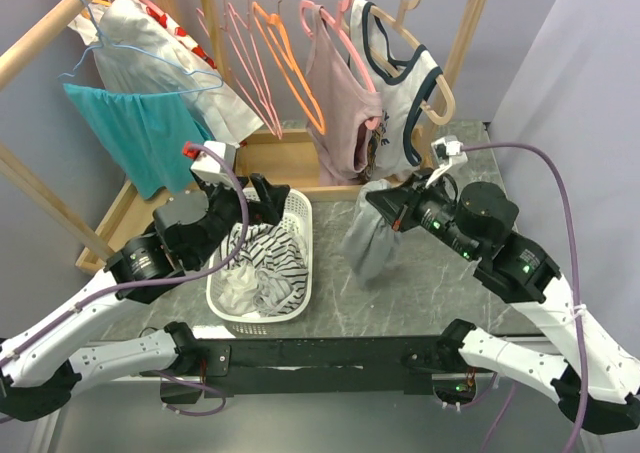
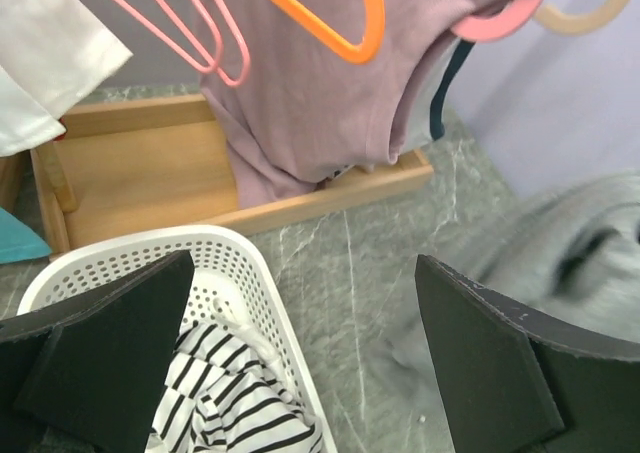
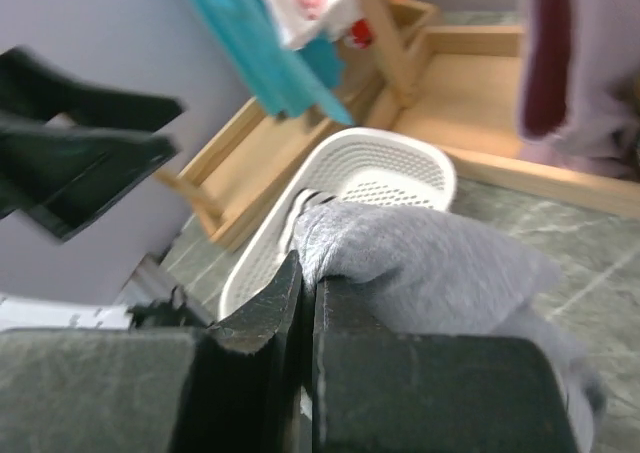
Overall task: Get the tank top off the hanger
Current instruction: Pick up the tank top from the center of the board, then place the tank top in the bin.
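Note:
A mauve tank top [image 1: 340, 103] hangs on a pink hanger [image 1: 335, 23] on the wooden rail; it also fills the top of the left wrist view [image 2: 310, 93]. Beside it a white tank top with navy trim [image 1: 405, 103] hangs on a beige hanger [image 1: 441, 100]. My right gripper [image 1: 378, 201] [image 3: 308, 273] is shut on a fold of a grey garment [image 1: 370, 243] [image 3: 430, 258], which droops below it toward the table and is on no hanger. My left gripper [image 1: 268, 195] [image 2: 305, 273] is open over the basket's right rim, holding nothing.
A white perforated basket [image 1: 215, 293] [image 2: 250, 243] [image 3: 400, 138] holds striped clothing [image 1: 265, 258]. The wooden rack's base tray [image 1: 280, 158] lies behind it. An orange hanger [image 1: 295, 63], bare pink hangers [image 1: 240, 53] and a teal garment [image 1: 140, 123] hang on the left.

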### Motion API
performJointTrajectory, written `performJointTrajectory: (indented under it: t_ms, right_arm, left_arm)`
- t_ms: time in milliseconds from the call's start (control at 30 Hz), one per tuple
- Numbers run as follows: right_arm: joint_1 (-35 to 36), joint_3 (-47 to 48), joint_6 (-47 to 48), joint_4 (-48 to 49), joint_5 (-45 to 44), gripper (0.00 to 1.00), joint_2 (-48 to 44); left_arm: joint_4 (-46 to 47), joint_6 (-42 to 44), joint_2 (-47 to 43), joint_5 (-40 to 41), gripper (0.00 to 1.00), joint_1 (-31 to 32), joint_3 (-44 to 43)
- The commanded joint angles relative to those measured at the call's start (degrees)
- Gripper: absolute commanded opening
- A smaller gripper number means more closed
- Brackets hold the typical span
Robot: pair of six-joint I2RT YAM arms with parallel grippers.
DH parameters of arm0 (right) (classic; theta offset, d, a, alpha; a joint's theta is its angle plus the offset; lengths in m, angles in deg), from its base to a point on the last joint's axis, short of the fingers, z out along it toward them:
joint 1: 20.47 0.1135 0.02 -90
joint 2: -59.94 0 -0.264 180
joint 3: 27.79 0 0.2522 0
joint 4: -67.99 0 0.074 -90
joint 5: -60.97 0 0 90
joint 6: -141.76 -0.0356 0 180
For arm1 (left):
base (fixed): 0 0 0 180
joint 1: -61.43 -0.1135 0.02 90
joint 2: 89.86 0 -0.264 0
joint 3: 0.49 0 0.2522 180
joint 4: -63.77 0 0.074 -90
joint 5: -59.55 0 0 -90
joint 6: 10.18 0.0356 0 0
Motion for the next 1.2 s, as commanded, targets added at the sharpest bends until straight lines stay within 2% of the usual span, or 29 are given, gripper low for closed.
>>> performJointTrajectory:
  t_ms: [0,167,367,600,867,1000,1167]
  right_arm:
    - [1.2,7.2,4.0,-0.4,8.6,0.0,3.8]
    - [3.8,16.4,5.9,1.4,14.2,0.0,9.5]
    - [6.5,28.3,9.1,1.1,15.9,0.0,18.2]
    - [6.8,35.8,10.7,2.3,18.8,0.0,25.0]
    - [6.8,47.0,11.6,0.4,19.4,0.0,37.6]
    - [6.7,48.1,11.4,0.8,16.1,0.0,41.1]
    - [6.1,40.6,10.1,4.9,14.1,0.0,42.3]
  left_arm:
    - [-0.3,-2.6,1.0,3.7,0.99,-0.1,-1.1]
    - [-4.0,-6.5,1.6,7.6,1.0,-0.1,-1.6]
    - [-5.8,-9.2,-1.8,13.1,0.99,-0.3,-0.1]
    - [-10.2,-11.5,-6.4,21.7,1.0,-0.4,-0.1]
    - [-11.0,-11.2,-10.4,24.3,0.99,-0.4,1.9]
    - [-13.1,-12.4,-10.1,23.3,0.99,-0.4,1.9]
    - [-13.4,-13.0,-10.8,22.0,0.99,-0.4,4.0]
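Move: The right hand, already clamped on the grey tank top that hangs under it, has the white basket about 25 cm to its left, 2 cm ahead and some 34 cm below. The mauve tank top on the rack is around 25 cm ahead and 9 cm left at hand height; the empty orange hanger is about 28 cm ahead, 18 cm left and a little higher. From the empty left hand the basket is level ahead, about 5 cm left and 34 cm down. Keeping its pinch on the grey tank top, the right hand carries it some 18 cm left towards the basket, first rising about 11 cm and easing back slightly, then reaching forward and sinking about 5 cm, while turning some 25 degrees counter-clockwise. The open, empty left hand makes room, shifting about 10 cm left and turning counter-clockwise as well. ##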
